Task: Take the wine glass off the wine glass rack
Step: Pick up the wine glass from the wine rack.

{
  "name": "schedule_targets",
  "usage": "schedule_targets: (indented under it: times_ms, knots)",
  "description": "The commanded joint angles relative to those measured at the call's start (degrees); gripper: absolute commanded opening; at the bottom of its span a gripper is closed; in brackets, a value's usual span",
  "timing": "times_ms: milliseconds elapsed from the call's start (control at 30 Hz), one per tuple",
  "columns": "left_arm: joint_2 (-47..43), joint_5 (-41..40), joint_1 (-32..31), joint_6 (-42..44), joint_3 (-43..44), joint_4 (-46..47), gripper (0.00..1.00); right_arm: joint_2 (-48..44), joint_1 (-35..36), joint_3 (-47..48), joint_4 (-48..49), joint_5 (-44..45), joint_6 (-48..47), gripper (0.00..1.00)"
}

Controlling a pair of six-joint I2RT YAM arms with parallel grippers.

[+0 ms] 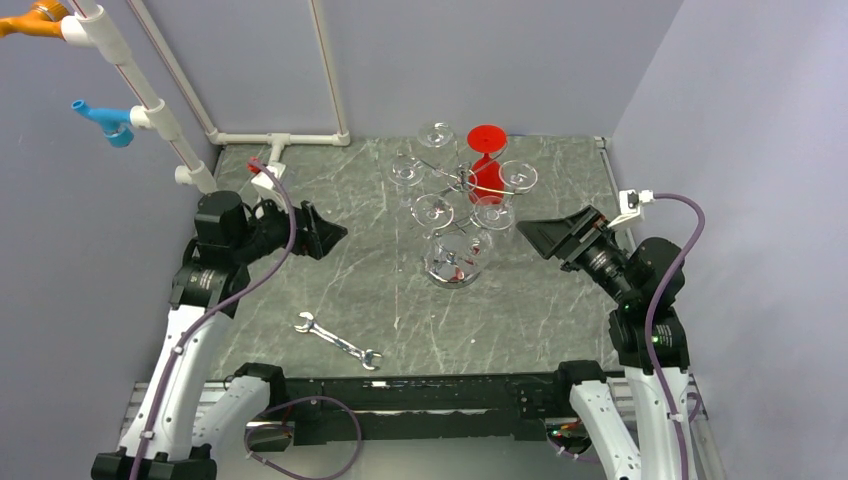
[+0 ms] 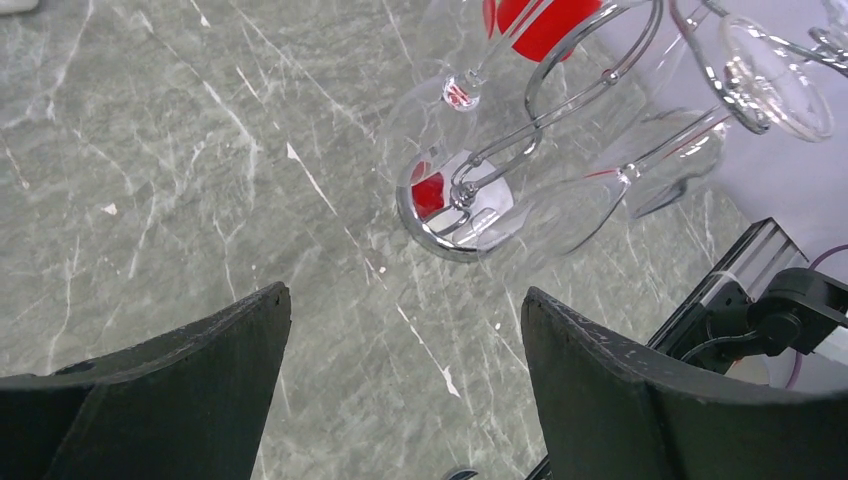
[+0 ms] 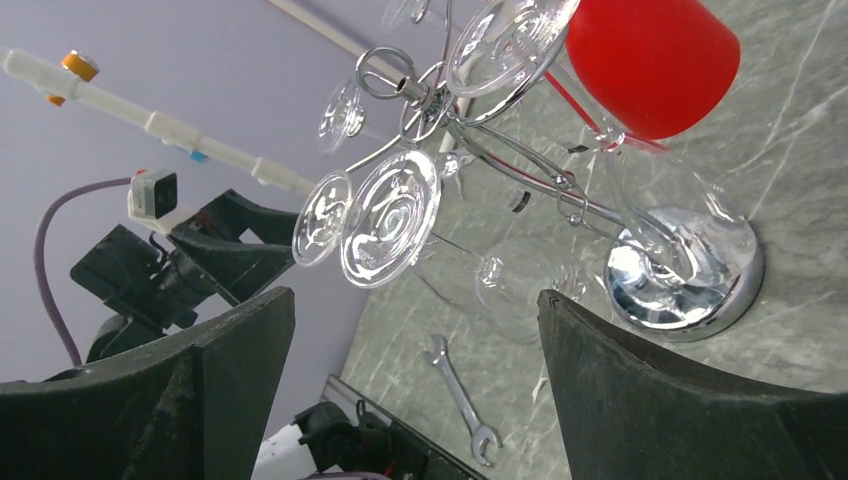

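The wine glass rack (image 1: pixel 460 182) stands mid-table, a chrome wire stand on a round shiny base (image 1: pixel 452 264). Several clear wine glasses (image 1: pixel 434 210) hang upside down from its curled arms. A red wine glass (image 1: pixel 487 160) hangs at the back. My left gripper (image 1: pixel 322 233) is open to the left of the rack, apart from it. My right gripper (image 1: pixel 543 238) is open to the right, also apart. The left wrist view shows the base (image 2: pixel 455 208) and a clear bowl (image 2: pixel 585 205) beyond the open gripper (image 2: pixel 405 310). The right wrist view shows glass feet (image 3: pixel 390 215), the red glass (image 3: pixel 650 60) and the base (image 3: pixel 690 285) past the open gripper (image 3: pixel 415 305).
A silver wrench (image 1: pixel 338 341) lies on the grey marble table near the front, left of centre. A white pipe frame (image 1: pixel 150 105) runs along the back left. Purple walls close in both sides and the back.
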Motion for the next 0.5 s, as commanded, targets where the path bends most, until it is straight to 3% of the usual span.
schedule_targets:
  times_ms: [0,133,467]
  knots:
    - [-3.0,0.2,-0.4,-0.9,-0.5,4.4,0.88,0.8,0.1,0.6,2.5,-2.4,3.1,0.93]
    - [-3.9,-0.6,-0.4,-1.0,-0.4,4.7,0.88,1.2,0.1,0.8,3.6,-2.6,5.0,0.89]
    - [-6.3,-1.3,-0.6,0.0,-1.5,5.2,0.86,6.3,0.1,-1.4,11.1,-5.5,11.2,0.67]
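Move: The nearest-right wine glass hangs upside down, its foot some 7 cm ahead and 7 cm left of the right hand, a little lower by perhaps 3 cm. At about that height, the near-left glass's foot is 12 cm to the left of it, the right-side glass's foot roughly 8 cm farther out and 5 cm to its right. From the idle left hand, the aimed-at foot is about 31 cm right, 4 cm ahead and slightly higher. Towards the foot of the near-right wine glass, the right hand eases forward and a little left, only about 1.5 cm, rising slightly, while rolling some 5 degrees so its left side lifts and narrowing its open fingers by about a quarter. No touch can be seen yet. The empty left hand lifts about 2 cm and draws back 1 cm, its fingers tipping up slightly. ##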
